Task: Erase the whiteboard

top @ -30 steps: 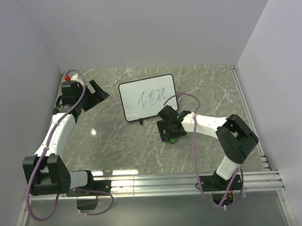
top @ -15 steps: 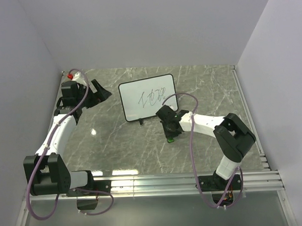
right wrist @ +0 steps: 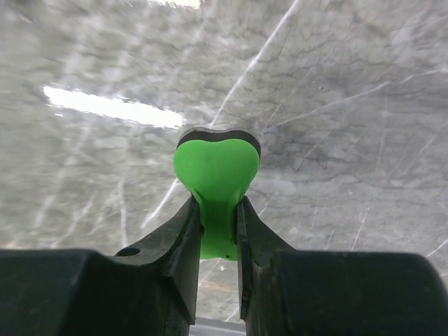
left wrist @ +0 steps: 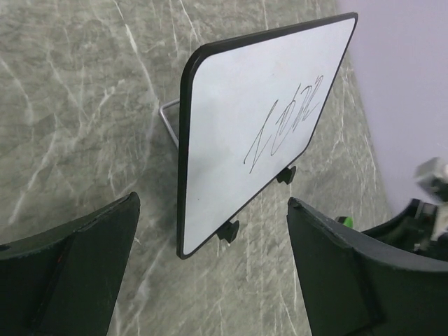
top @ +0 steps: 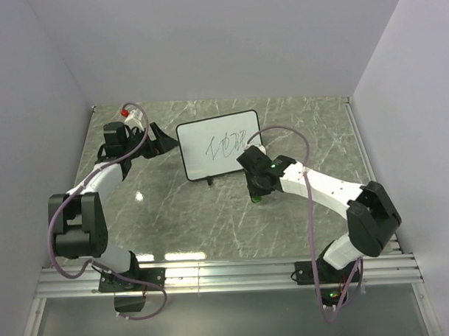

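The whiteboard (top: 218, 144) stands tilted on small black feet at the back middle of the marble table, with dark scribbles on its face. In the left wrist view the whiteboard (left wrist: 259, 126) fills the middle, seen from its left edge. My left gripper (top: 161, 141) is open just left of the board; in its own view the left gripper (left wrist: 211, 210) has one finger on each side and nothing between them. My right gripper (top: 256, 187) is in front of the board's lower right corner. The right gripper (right wrist: 219, 210) is shut on a green eraser (right wrist: 217, 171) with a dark pad.
A thin wire stand (left wrist: 168, 115) props the board from behind. White walls (top: 53, 107) close in the table on the left, back and right. A metal rail (top: 228, 271) runs along the near edge. Purple cables (top: 283, 147) loop off both arms.
My left arm has swung from the far left corner toward the board's left edge. My right gripper has shut on the green eraser and moved slightly closer to the board.
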Tool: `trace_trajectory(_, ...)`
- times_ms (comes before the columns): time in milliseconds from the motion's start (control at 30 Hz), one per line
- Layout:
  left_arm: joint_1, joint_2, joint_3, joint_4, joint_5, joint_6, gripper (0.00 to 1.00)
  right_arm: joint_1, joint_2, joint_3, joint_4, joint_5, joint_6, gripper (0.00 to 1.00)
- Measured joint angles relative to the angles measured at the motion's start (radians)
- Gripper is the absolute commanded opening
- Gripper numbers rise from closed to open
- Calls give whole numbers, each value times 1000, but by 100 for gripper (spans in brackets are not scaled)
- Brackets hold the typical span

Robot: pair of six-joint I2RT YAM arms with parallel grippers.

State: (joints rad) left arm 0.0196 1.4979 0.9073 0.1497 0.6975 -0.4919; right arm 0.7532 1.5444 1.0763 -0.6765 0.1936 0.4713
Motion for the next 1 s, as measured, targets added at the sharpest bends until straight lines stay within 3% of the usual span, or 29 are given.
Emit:
trace_trajectory(667,-57,218,73,177,53,-56,80,0,-115,-3,-55,21,43,0)
trace_trajectory(900,-58,296,75,259,79,-102,59,0,-113,108,-70,19,16,0)
trace_trajectory(1000,-58,330,75,296,95,-123,57,0,-75,243,-48,6,6,0)
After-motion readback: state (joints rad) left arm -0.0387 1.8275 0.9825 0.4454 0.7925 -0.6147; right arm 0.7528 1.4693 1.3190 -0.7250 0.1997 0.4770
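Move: The whiteboard's middle is about 16 cm to the left hand's right, level with it ahead and some 9 cm below. Its upper left corner is only about 4 cm ahead, 3 cm to the right and 5 cm lower. The right hand, already holding the green eraser, has the board's middle 14 cm ahead and 9 cm left at its own height; the handwriting is 14 cm ahead, 7 cm left, and the board's right black foot 8 cm ahead, 2 cm left and 6 cm lower. Still pinching the green eraser clear of the table, the right hand rises about 10 cm, slowly at first and then in a late surge that also carries it forward and left in the board's direction while its fingers tip outward some 15 degrees. The left hand sinks about 5 cm while going forward and right to the board's left edge, narrowing its wide-open fingers around that edge without shutting; whether they touch can't be seen. ##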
